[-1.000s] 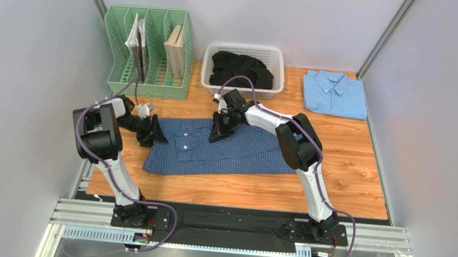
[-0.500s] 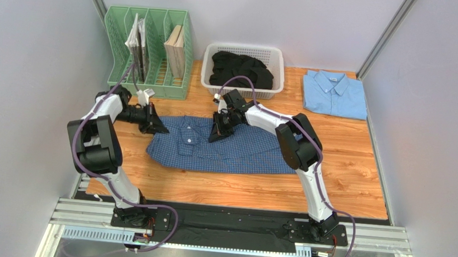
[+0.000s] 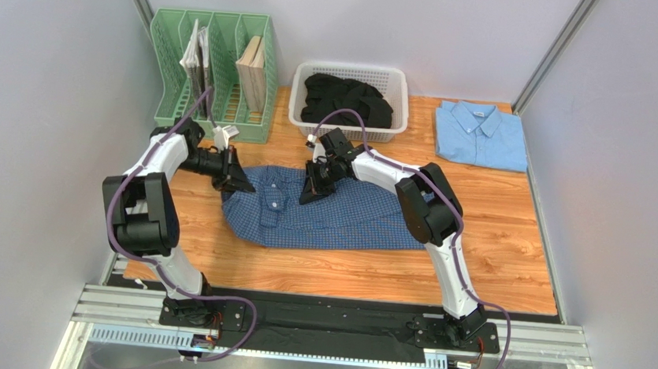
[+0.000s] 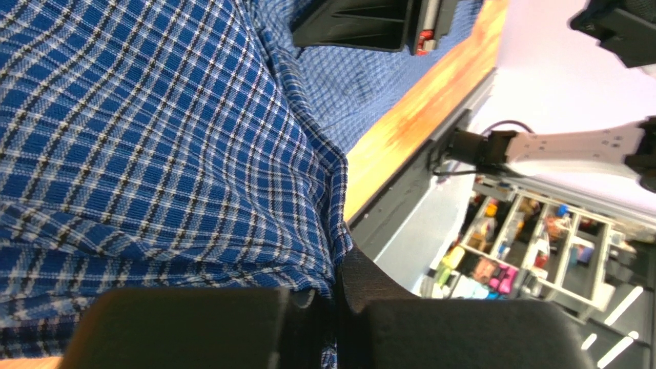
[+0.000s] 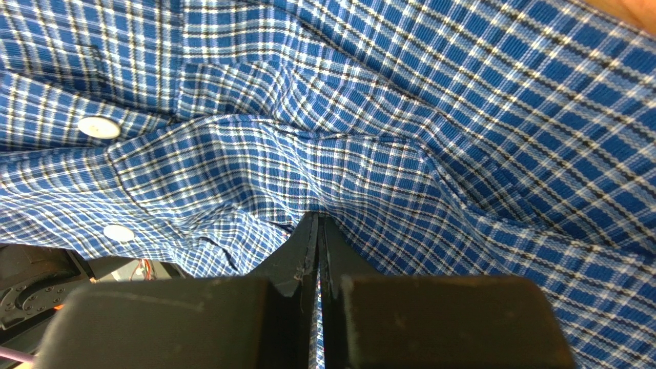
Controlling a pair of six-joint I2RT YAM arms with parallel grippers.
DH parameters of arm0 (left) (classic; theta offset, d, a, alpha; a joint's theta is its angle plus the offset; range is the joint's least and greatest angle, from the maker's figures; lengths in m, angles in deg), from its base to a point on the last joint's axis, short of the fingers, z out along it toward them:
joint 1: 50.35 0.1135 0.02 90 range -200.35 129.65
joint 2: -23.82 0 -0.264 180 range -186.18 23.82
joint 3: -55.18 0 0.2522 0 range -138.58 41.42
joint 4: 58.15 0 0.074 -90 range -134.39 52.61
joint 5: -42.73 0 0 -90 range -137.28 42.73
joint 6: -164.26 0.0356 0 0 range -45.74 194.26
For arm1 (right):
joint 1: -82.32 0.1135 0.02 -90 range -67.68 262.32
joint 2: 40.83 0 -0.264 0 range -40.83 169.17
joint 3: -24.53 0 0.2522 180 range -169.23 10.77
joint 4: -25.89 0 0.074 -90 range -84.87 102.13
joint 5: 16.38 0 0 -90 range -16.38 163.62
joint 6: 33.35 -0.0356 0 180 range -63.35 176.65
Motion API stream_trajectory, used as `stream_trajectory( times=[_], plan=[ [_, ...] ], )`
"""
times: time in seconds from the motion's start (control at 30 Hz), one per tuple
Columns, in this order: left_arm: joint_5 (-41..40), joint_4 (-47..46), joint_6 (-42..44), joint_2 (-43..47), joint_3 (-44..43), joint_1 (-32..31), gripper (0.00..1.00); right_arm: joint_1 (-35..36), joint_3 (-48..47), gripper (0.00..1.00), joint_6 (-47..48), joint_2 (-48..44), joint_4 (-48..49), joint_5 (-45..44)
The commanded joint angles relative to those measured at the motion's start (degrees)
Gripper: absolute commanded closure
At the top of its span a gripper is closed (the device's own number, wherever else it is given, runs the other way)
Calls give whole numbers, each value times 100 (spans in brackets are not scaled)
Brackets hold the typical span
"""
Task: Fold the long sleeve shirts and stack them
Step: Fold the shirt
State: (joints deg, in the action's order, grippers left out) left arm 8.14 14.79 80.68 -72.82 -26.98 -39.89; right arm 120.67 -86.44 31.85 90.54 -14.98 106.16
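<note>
The dark blue checked shirt (image 3: 330, 215) lies spread across the middle of the wooden table, white buttons showing. My left gripper (image 3: 241, 181) is shut on its left edge, and the cloth shows pinched between the jaws in the left wrist view (image 4: 336, 286). My right gripper (image 3: 311, 192) is shut on a fold of the same shirt near its upper middle, and the checked cloth (image 5: 323, 138) bunches at the closed jaws (image 5: 317, 231). The plain light blue shirt (image 3: 481, 135) lies folded at the back right, far from both grippers.
A white basket (image 3: 299, 104) holding dark clothes stands at the back centre. A green file rack (image 3: 169, 95) with books stands at the back left. Grey walls close in both sides. Bare wood (image 3: 493, 248) lies right of and in front of the checked shirt.
My left gripper has moved up and to the right, pulling the checked shirt's left edge inward. The shirt's left side has narrowed and bunched. My right gripper has stayed put.
</note>
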Motion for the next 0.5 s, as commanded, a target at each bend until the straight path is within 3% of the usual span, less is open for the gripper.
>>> stream_trajectory(
  times=[0.0,0.1,0.13,0.17,0.47],
  plan=[
    [-695,-371,-386,251,-200,43,76,41,-70,97,115,134,-294,-459],
    [-1461,-486,-545,164,-226,360,45,41,-9,97,107,91,-312,-450],
    [-1516,-504,-527,111,-226,561,42,41,-9,97,107,73,-312,-441],
    [-1595,-460,-405,-29,-226,623,28,41,-9,97,98,82,-312,-406],
    [-2219,-573,501,-961,-340,852,18,50,-9,96,80,64,-303,-362]
  ],
)
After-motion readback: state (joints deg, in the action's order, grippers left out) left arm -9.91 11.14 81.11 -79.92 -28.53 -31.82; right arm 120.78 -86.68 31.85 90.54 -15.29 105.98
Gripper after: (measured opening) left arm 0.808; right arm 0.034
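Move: The left hand still pinches the shirt's left end, held up and bunched to the right. The place on the table where that end goes lies about 10 cm to its left, 1 cm ahead and 11 cm below. The white buttons are some 5 cm to its right, 2 cm ahead and 10 cm below; the green rack stands about 27 cm ahead and 12 cm left. From the right hand, that place is roughly 22 cm left, 3 cm back. Leftward and outward from the shirt's middle, the left hand travels about 8 cm, sinking more and more steeply by 6 to 7 cm as its fingertips tilt some 15–20 degrees further down. Its fingers spread wide from the start and let go of the shirt's left end. The right hand stays still, shut fingertips kept on the shirt's middle. ##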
